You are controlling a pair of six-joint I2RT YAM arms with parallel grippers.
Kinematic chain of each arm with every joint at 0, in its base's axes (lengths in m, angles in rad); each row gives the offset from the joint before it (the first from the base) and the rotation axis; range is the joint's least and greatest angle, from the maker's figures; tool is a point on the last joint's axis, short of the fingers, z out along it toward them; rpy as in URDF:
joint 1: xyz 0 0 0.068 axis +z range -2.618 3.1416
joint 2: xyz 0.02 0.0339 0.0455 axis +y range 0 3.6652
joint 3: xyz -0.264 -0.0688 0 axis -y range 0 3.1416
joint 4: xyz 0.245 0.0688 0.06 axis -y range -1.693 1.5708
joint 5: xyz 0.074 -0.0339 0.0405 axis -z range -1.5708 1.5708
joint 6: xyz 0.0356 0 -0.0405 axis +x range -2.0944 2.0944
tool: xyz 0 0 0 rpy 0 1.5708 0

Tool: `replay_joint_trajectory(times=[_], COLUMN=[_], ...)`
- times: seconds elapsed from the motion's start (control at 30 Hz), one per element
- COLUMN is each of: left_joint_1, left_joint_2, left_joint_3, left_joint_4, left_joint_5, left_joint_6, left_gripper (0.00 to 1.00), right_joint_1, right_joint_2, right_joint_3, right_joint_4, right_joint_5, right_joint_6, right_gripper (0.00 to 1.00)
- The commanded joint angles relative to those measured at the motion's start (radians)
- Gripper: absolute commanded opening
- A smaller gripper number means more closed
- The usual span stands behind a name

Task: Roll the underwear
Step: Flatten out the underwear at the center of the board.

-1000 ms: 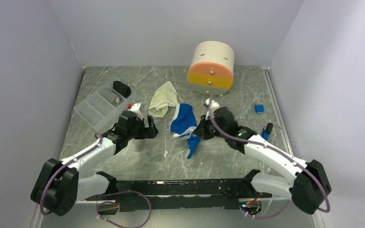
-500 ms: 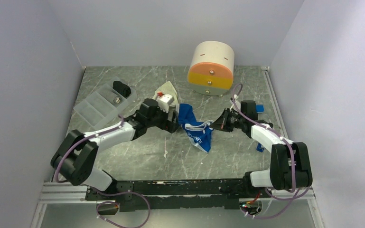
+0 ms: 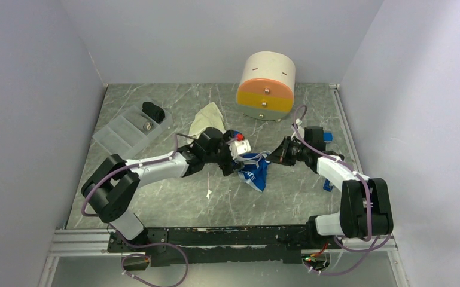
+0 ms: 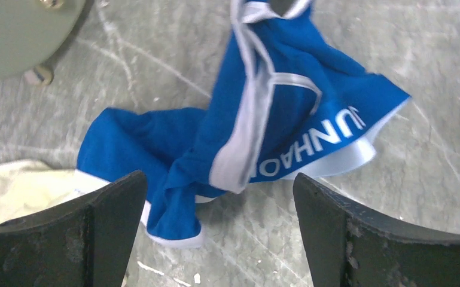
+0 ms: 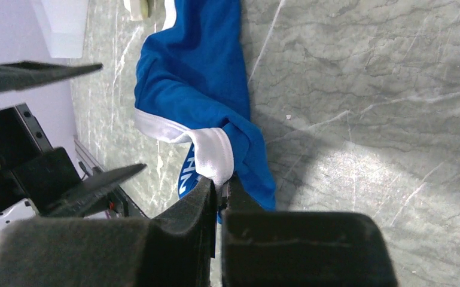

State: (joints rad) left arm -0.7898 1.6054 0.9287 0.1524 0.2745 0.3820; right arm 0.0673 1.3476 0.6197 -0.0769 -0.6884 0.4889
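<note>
The royal blue underwear with white trim lies crumpled mid-table, and its lettered waistband shows in the left wrist view. My right gripper is shut on a fold of the white waistband, with the blue cloth stretching away from it. My left gripper hovers over the garment's left end, open wide, its fingers on either side of a blue fold without touching it. The cream-yellow underwear lies just behind, and its edge shows beside the left finger.
A round cream, orange and yellow drawer unit stands at the back. A clear compartment tray at the left holds a black bundle. A small blue item lies by the right arm. Walls close in both sides.
The left arm has swung right, from near the tray to over the blue underwear. The right arm drew the garment's waistband to the right, then stayed put.
</note>
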Motion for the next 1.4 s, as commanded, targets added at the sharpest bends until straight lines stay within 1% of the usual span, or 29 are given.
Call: replay_joint_trajectory(times=[0.0,0.07,0.13,0.3,0.43,0.57,0.6,0.63,0.7,0.77,0.87,0.93,1.0,1.03,1.1,1.17,1.27,1.37], left_joint_1=[-0.035,-0.049,-0.060,-0.089,-0.115,-0.116,-0.116,-0.115,-0.115,-0.115,-0.114,-0.114,-0.114,-0.114,-0.114,-0.114,-0.115,-0.114], left_joint_2=[-0.002,0.010,0.021,0.082,0.090,0.039,0.023,0.004,-0.038,-0.094,-0.222,-0.299,-0.377,-0.413,-0.486,-0.565,-0.664,-0.736], left_joint_3=[0.008,0.016,0.016,0.025,0.024,0.029,0.031,0.033,0.030,0.026,0.037,0.058,0.082,0.093,0.112,0.116,0.142,0.182], left_joint_4=[-0.067,-0.088,-0.076,-0.009,0.085,0.086,0.083,0.080,0.078,0.072,0.019,-0.051,-0.138,-0.206,-0.296,-0.360,-0.487,-0.631], left_joint_5=[0.021,0.007,-0.015,-0.130,-0.183,-0.153,-0.144,-0.139,-0.137,-0.145,-0.188,-0.207,-0.198,-0.197,-0.183,-0.169,-0.155,-0.088], left_joint_6=[0.293,0.342,0.362,0.397,0.397,0.371,0.359,0.348,0.319,0.258,0.161,0.095,0.038,0.006,-0.062,-0.130,-0.230,-0.318], left_gripper=[0.97,0.97,0.96,0.68,0.43,0.17,0.08,0.05,0.05,0.05,0.05,0.05,0.05,0.05,0.05,0.05,0.05,0.05], right_joint_1=[-0.010,-0.012,-0.013,-0.021,-0.024,-0.027,-0.028,-0.027,-0.029,-0.029,-0.026,-0.028,-0.027,-0.027,-0.028,-0.028,-0.028,-0.027], right_joint_2=[-0.003,0.006,0.015,0.007,0.003,-0.023,-0.031,-0.039,-0.061,-0.096,-0.174,-0.246,-0.326,-0.365,-0.446,-0.528,-0.603,-0.646], right_joint_3=[0.016,0.021,0.028,0.035,0.044,0.048,0.049,0.051,0.054,0.060,0.041,0.002,-0.022,-0.026,-0.008,0.025,0.064,0.102], right_joint_4=[0.046,0.044,0.038,0.027,0.019,-0.007,-0.014,-0.022,-0.029,-0.038,-0.025,0.030,0.059,0.064,0.026,0.000,-0.009,-0.024], right_joint_5=[0.004,0.001,-0.005,-0.011,-0.017,-0.003,-0.003,-0.005,-0.029,-0.079,-0.117,-0.162,-0.195,-0.210,-0.226,-0.277,-0.382,-0.500], right_joint_6=[-0.013,-0.015,-0.019,-0.025,-0.021,-0.025,-0.027,-0.027,-0.031,-0.039,-0.015,0.033,0.074,0.088,0.085,0.089,0.121,0.157], right_gripper=[0.04,0.04,0.04,0.05,0.04,0.04,0.05,0.05,0.05,0.06,0.06,0.06,0.06,0.06,0.05,0.04,0.03,0.02])
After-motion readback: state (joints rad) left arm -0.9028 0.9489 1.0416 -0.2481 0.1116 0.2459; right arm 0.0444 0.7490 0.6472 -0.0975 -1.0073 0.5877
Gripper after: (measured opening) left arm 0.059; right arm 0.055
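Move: The underwear lies bunched almost under the open left hand; the free end of its white waistband is about 1 cm back, 1 cm to the right and some 5 cm below. From the right hand, which already pinches the other end, that free end lies roughly 8 cm left, level ahead and 3 cm below. The pale cloth is about 11 cm ahead and 11 cm left of the left hand, the drawer box some 19 cm ahead and 8 cm right of it. The left hand sinks about 4 cm onto the free end of the waistband, edging slightly back and right, and closes its wide-open fingers to pinch it, while the right hand stays nearly still and keeps its hold on the other end. Both hands then rise together, the left by about 25 cm from its lowest point and the right by some 17 cm, drawing back towards the bases and tipping their fingers upward as the left also pulls away to the left and opens out the waistband. ##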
